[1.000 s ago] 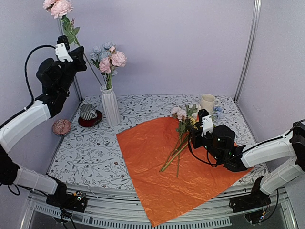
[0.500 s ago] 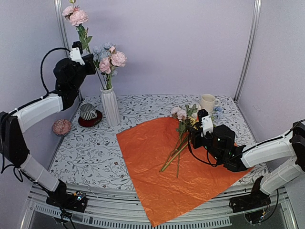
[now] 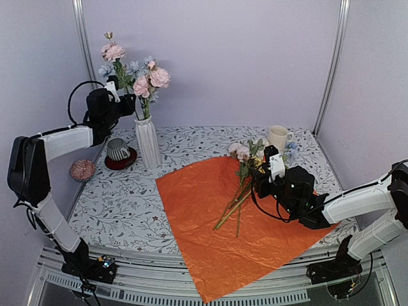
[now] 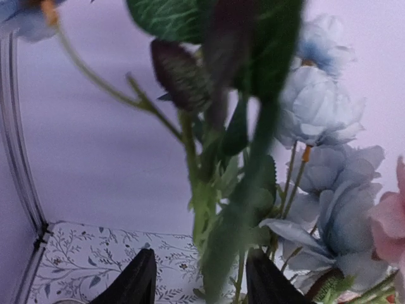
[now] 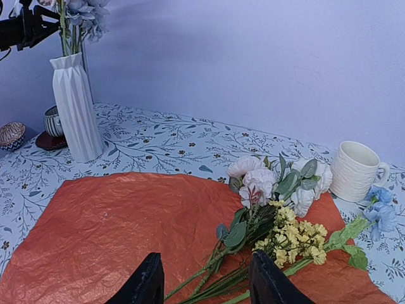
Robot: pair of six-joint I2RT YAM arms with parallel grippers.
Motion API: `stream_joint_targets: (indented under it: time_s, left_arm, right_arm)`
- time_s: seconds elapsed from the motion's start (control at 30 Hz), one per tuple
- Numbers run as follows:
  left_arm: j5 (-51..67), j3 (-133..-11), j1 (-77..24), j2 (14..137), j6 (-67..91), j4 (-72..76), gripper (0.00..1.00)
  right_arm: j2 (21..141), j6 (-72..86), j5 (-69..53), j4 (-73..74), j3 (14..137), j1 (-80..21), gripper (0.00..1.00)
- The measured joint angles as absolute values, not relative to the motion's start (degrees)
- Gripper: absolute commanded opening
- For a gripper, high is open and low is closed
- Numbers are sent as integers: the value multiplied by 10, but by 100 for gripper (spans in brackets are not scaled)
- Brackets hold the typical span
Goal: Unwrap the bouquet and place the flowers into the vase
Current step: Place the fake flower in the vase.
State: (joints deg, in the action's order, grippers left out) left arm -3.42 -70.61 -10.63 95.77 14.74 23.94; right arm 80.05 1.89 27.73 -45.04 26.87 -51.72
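The white ribbed vase (image 3: 148, 143) stands at the back left and holds pink and pale blue flowers (image 3: 143, 80). My left gripper (image 3: 124, 105) sits beside those stems just above the rim. In the left wrist view it (image 4: 201, 269) is open, with a blurred green stem (image 4: 234, 209) between its fingers and clear of both. The bouquet lies unwrapped: its orange paper (image 3: 217, 229) is spread flat, with loose flowers (image 3: 245, 169) on its far edge. My right gripper (image 5: 202, 278) hovers open well above their stems (image 5: 221, 272).
A cream mug (image 3: 278, 137) stands at the back right with a blue bloom (image 5: 380, 212) beside it. A striped cup on a red saucer (image 3: 118, 150) sits left of the vase. Near the left wall is a small pink bowl (image 3: 82, 169).
My left arm came down and right, lowering the tall pink flower into the vase, and its jaws opened. The right arm has not moved.
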Motion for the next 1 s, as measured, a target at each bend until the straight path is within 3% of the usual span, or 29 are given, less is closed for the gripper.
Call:
stream_joint_targets:
  time_s: [0.43,1.0]
  left_arm:
    - [27,-651,-99,932,194,233,66]
    - [90,-484,-97,830,253,239,68]
  right_arm:
    - [806,16,277,-450,276,-517,49]
    - [809,15,277,-446,278,-517,50]
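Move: The vase mouth, where the left hand has brought the flower, lies about 6 cm ahead of that hand, 4 cm to its right and some 13 cm below. The blooms already in the vase are about 5 cm ahead, 7 cm right and 8 cm above the hand; the striped cup stands on its saucer roughly 9 cm ahead, 12 cm left and 34 cm down. From the right hand, the vase mouth is about 28 cm ahead, 45 cm left and near its own height. The left hand lets go of the flower stem over the vase, its already parting fingers spreading from just under half to about two-thirds open while it all but hovers. It then sinks about 8 cm while drawing back, and finishes level and straight back, some 8 cm nearer its base in all, the wrist tipping down, rolling its left side lower and turning clockwise by about 10 degrees each, until the stem is clear of the fingers. ##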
